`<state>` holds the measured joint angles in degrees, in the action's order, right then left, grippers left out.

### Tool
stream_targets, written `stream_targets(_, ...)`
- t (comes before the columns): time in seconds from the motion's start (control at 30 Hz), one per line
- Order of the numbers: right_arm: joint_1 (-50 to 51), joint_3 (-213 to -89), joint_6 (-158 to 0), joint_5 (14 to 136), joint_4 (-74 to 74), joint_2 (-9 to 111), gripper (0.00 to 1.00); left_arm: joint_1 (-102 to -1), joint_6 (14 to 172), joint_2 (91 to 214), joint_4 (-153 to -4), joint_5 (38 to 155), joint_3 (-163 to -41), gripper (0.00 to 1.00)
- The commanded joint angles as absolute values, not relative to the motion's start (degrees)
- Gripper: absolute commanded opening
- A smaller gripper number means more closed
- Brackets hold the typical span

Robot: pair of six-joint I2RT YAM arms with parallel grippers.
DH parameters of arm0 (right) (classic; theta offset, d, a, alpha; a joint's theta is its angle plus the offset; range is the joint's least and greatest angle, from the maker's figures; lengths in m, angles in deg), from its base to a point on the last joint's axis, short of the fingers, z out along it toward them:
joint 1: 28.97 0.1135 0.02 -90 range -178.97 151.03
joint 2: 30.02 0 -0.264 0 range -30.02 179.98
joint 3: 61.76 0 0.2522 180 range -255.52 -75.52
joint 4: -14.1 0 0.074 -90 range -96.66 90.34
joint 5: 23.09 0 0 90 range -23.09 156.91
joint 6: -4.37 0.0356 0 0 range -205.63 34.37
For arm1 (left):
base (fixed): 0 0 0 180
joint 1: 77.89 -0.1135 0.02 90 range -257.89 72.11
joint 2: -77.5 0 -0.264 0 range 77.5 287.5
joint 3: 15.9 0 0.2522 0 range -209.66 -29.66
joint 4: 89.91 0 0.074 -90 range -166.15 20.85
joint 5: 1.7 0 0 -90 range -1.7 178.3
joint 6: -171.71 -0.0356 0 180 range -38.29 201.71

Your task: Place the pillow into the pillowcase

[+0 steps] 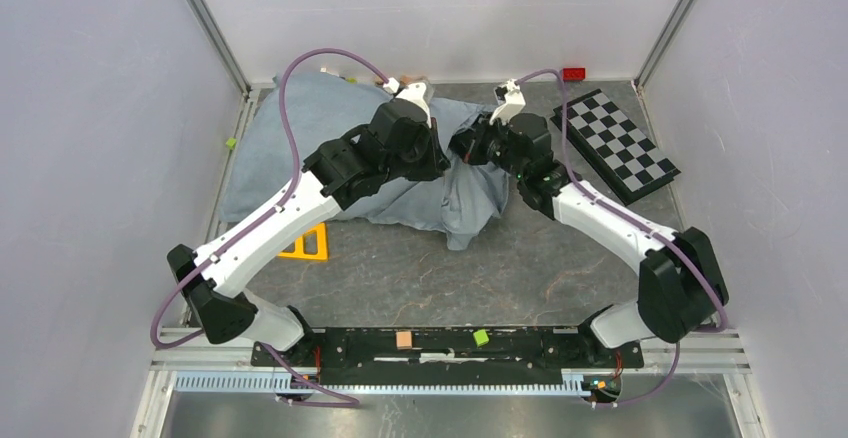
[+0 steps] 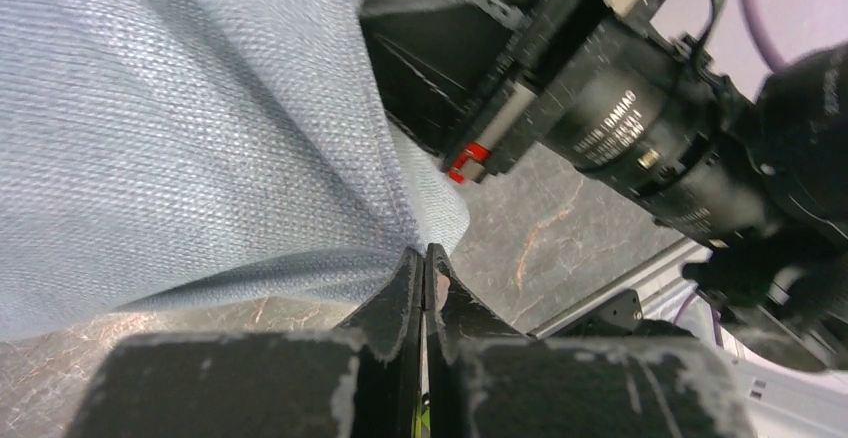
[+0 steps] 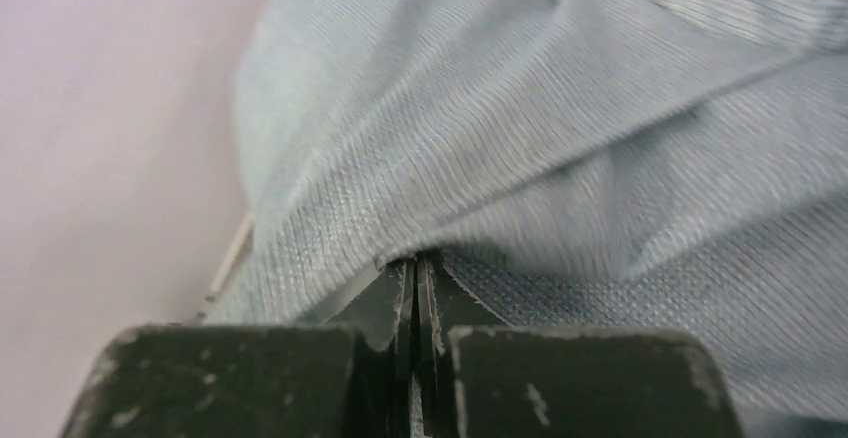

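The light blue-grey pillowcase (image 1: 300,148) lies bulging and wrinkled at the back left of the table. No white pillow shows in any view. My left gripper (image 1: 445,166) and right gripper (image 1: 468,148) meet at the cloth's right end, close together. In the left wrist view my left gripper (image 2: 425,255) is shut, pinching the hem of the pillowcase (image 2: 200,108), with the right gripper's black body (image 2: 480,88) just beyond. In the right wrist view my right gripper (image 3: 415,260) is shut on a fold of the pillowcase (image 3: 560,108).
A black-and-white checkered board (image 1: 615,143) lies at the back right, with a red brick (image 1: 574,74) behind it. An orange frame (image 1: 305,243) lies by the left arm. Small orange (image 1: 404,339) and green (image 1: 480,337) blocks sit on the near rail. Walls enclose three sides.
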<state>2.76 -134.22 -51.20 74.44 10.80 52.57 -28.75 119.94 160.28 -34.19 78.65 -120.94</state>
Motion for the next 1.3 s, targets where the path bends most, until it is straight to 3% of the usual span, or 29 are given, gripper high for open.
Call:
stream_targets(0.0,2.6,-133.1,-36.9,80.7,32.9,57.2,0.00,-26.8,116.5,158.6,-37.6,83.6,-124.0,0.02)
stream_targets(0.27,8.2,-122.0,-31.1,66.7,47.9,63.8,0.01,-24.9,118.6,153.7,-39.4,82.0,-122.9,0.02)
stream_targets(0.37,9.1,-116.4,-30.0,65.6,54.3,64.3,0.20,-24.9,118.9,156.6,-39.1,85.8,-124.0,0.02)
stream_targets(0.43,8.0,-113.6,-29.5,66.0,55.7,62.7,0.42,-24.9,119.4,158.2,-39.0,87.4,-122.9,0.02)
stream_targets(0.5,6.9,-111.8,-31.3,66.6,53.3,59.6,0.57,-25.0,119.8,159.1,-39.3,87.7,-121.0,0.02)
stream_targets(0.63,6.6,-108.3,-37.4,65.7,46.9,51.4,0.74,-25.5,120.9,159.4,-40.4,88.0,-118.3,0.02)
stream_targets(1.0,6.6,-102.3,-49.4,61.0,25.7,32.3,0.85,-26.4,122.4,160.2,-42.9,90.9,-115.8,0.02)
stream_targets(1.13,5.2,-107.8,-53.7,57.7,13.4,26.4,0.89,-26.3,122.3,161.3,-44.5,94.5,-112.2,0.03)
stream_targets(1.27,-2.7,-117.6,-58.5,60.2,4.7,31.0,0.93,-25.5,120.9,165.1,-44.8,96.8,-109.4,0.02)
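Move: The pillowcase is already pinched in both hands. Its mouth edge is in the left fingers, and the fold in the right fingers lies about 4 cm ahead, 3 cm right and 5 cm below them. From the left hand, the case's near hanging corner is roughly 14 cm back, 3 cm right and 22 cm down, and its main spread some 27 cm left and 3 cm ahead. From the right hand, the left-held edge is about 4 cm back, 3 left and 5 above. The pillowcase fold goes with the right hand a little forward and left, then down some 6 cm below its start, the wrist rolling its left side up about 20 degrees; the fingers then open wide, let go and withdraw right and back about 13 cm, rolling level again. The left hand keeps its pinch on the mouth edge, going back and right about 4 cm each and finally down about 5 cm. ##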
